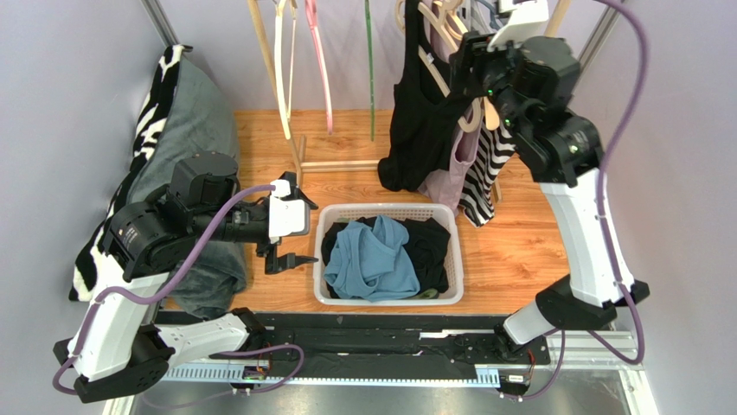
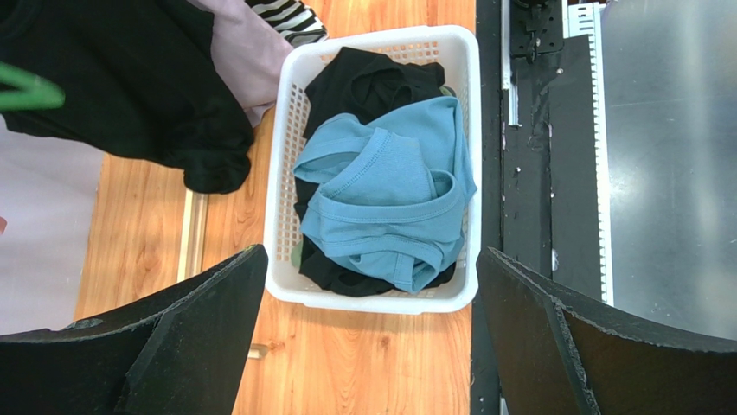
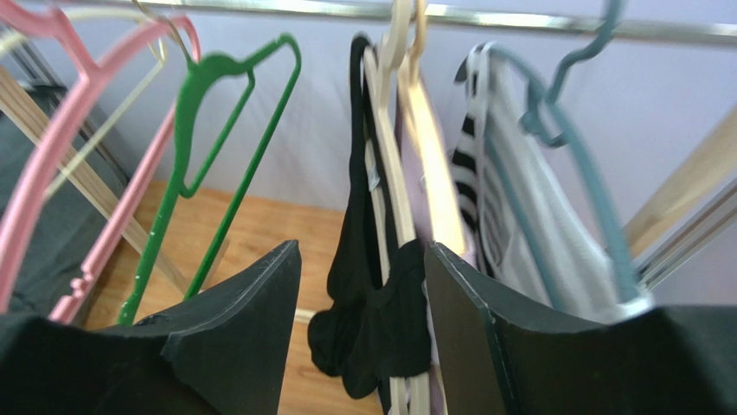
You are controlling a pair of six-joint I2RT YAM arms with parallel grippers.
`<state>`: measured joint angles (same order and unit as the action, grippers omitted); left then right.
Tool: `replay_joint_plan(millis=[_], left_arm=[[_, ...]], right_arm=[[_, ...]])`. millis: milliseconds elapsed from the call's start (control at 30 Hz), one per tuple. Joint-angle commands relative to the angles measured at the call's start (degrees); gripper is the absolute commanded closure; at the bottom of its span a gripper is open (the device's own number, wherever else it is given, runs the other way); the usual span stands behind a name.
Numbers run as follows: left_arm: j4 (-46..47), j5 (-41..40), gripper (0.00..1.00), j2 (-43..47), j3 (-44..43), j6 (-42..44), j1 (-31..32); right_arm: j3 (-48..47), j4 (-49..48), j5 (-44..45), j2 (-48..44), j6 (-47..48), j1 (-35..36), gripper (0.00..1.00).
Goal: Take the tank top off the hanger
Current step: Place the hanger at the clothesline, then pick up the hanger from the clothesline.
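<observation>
A black tank top (image 1: 415,112) hangs on a pale wooden hanger (image 1: 443,39) on the rail at the back right. In the right wrist view the tank top (image 3: 372,303) droops from that hanger (image 3: 394,164), bunched low. My right gripper (image 3: 362,251) is raised at the rail (image 1: 463,73) and open. The black cloth shows in the gap between its fingers, close to the right finger (image 3: 484,337), with free space on the left side. My left gripper (image 1: 303,226) hovers wide open and empty just left of the basket (image 2: 372,252).
A white basket (image 1: 450,290) (image 2: 285,156) holds a blue top (image 1: 372,259) and black clothes. A striped garment (image 1: 484,181) and a pale pink one (image 1: 454,173) hang beside the tank top. Empty pink (image 3: 78,147) and green hangers (image 3: 216,130) hang to the left. A zebra cushion (image 1: 173,112) lies far left.
</observation>
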<state>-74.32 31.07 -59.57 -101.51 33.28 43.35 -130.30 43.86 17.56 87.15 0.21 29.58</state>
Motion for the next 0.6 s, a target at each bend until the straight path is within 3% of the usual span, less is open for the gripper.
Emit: replay_joint_plan(millis=[0,567], left_arm=[[1.1,1.3,0.01,0.5,0.5,-0.1,-0.4],[1.1,2.9,0.01,0.7,1.4,-0.2,-0.7]], right_arm=[[2.7,0.8,-3.4,2.1,-2.6,-1.0,0.42],[1.8,0.9,-4.0,2.1,-1.8,-3.9,0.39]])
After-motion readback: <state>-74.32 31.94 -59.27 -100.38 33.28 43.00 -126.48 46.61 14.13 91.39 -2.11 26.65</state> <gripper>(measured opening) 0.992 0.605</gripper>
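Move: The hanger inside the black tank top lies ahead of my half-open right hand, its middle about 10 cm farther out, about level sideways and roughly 8 cm lower. The lavender top's hanger is some 4 cm to the right of it, equally far out; the emptied green hanger hangs about 17 cm to my right hand's left and 12 cm ahead. From my idle left hand, the black top's hanger is some 35 cm ahead, 28 cm right and slightly higher. I dip my right hand about 7 cm and push it some 3.5 cm forward onto the line of the black tank top's hanger, tipping the fingers about 10 degrees downward. Most of this comes in one quick stroke, then I nearly hover with the fingers still a bit over half open, the hanger's near arm showing between them and nearer the right finger. ##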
